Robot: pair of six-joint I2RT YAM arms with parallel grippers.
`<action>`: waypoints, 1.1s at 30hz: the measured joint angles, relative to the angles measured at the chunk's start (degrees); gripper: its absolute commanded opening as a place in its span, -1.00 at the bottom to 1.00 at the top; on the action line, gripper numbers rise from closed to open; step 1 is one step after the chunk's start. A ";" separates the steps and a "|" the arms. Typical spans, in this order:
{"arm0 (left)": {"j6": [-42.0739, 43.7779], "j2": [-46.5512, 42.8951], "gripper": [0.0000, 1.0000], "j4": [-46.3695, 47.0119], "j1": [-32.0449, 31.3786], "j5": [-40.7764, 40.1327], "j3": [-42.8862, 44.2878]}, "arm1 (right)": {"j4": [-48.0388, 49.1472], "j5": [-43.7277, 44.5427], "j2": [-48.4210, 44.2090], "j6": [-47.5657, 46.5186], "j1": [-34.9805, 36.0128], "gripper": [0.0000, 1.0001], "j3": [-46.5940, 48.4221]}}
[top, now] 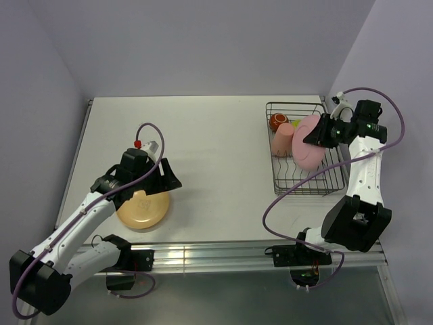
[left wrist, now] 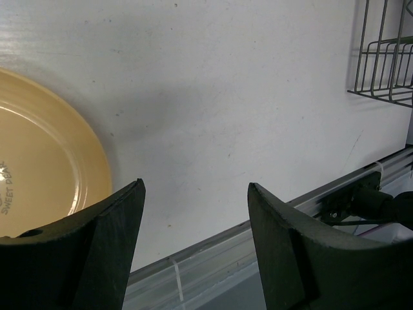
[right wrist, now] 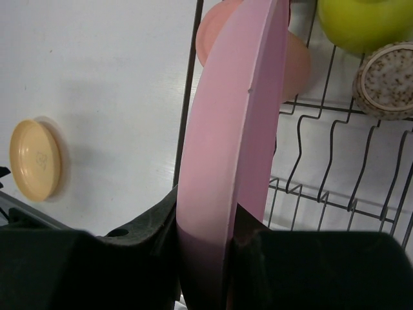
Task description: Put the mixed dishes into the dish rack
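Observation:
My right gripper (top: 318, 133) is shut on the rim of the pink plate (top: 308, 150), holding it on edge inside the black wire dish rack (top: 308, 191). In the right wrist view the pink plate (right wrist: 232, 129) stands between the fingers of the right gripper (right wrist: 208, 206), over the rack's bars (right wrist: 322, 168). The salmon tumbler (right wrist: 293, 64), lime-green bowl (right wrist: 361, 22) and small grey-beige cup (right wrist: 387, 81) lie in the rack behind it. The dark red-brown mug (top: 279, 122) is at the rack's far left corner. My left gripper (top: 159, 177) hangs open just right of the pale orange plate (top: 142, 210), holding nothing.
The left wrist view shows the orange plate (left wrist: 39, 168) flat on the white table, the open left gripper (left wrist: 195, 184) and a corner of the rack (left wrist: 387, 64). A metal rail (top: 203, 254) runs along the table's near edge. Walls close in at the back and both sides.

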 measured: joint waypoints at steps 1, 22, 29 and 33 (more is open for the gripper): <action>0.00 0.02 0.41 0.00 0.00 0.00 0.00 | 0.04 -0.48 0.00 0.13 0.00 -1.00 -0.04; -0.22 1.22 0.41 0.22 0.44 0.42 0.00 | 4.55 -2.34 0.74 1.51 -5.68 -1.00 -8.26; -0.52 2.25 0.41 0.44 0.52 0.44 0.00 | 5.66 -2.08 3.45 2.60 -5.90 -0.63 -8.87; -0.68 2.27 0.41 0.39 0.55 0.42 0.00 | 5.97 -1.68 5.20 3.10 -5.95 -0.49 -8.85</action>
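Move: Below the right hand, which still pinches the pink plate, lies the rack's wire slot: about 16 cm down, 4 cm to the right and roughly 1 cm ahead. The speckled cup stands some 6 cm ahead and 7 cm right, the green bowl 12 cm ahead and 3 cm right, the pink cup 6 cm ahead and 7 cm left. From the left hand the slot is roughly 56 cm right, 12 cm ahead and 8 cm lower. Lowering the held pink plate towards the rack's wires, the right hand sinks about 6.5 cm and shifts some 3 cm to the right, easing back about a centimetre midway and then returning forward. The wrist tips slightly further down and turns clockwise a little, each by under 10 degrees, while the fingers keep their pinch on the rim. ##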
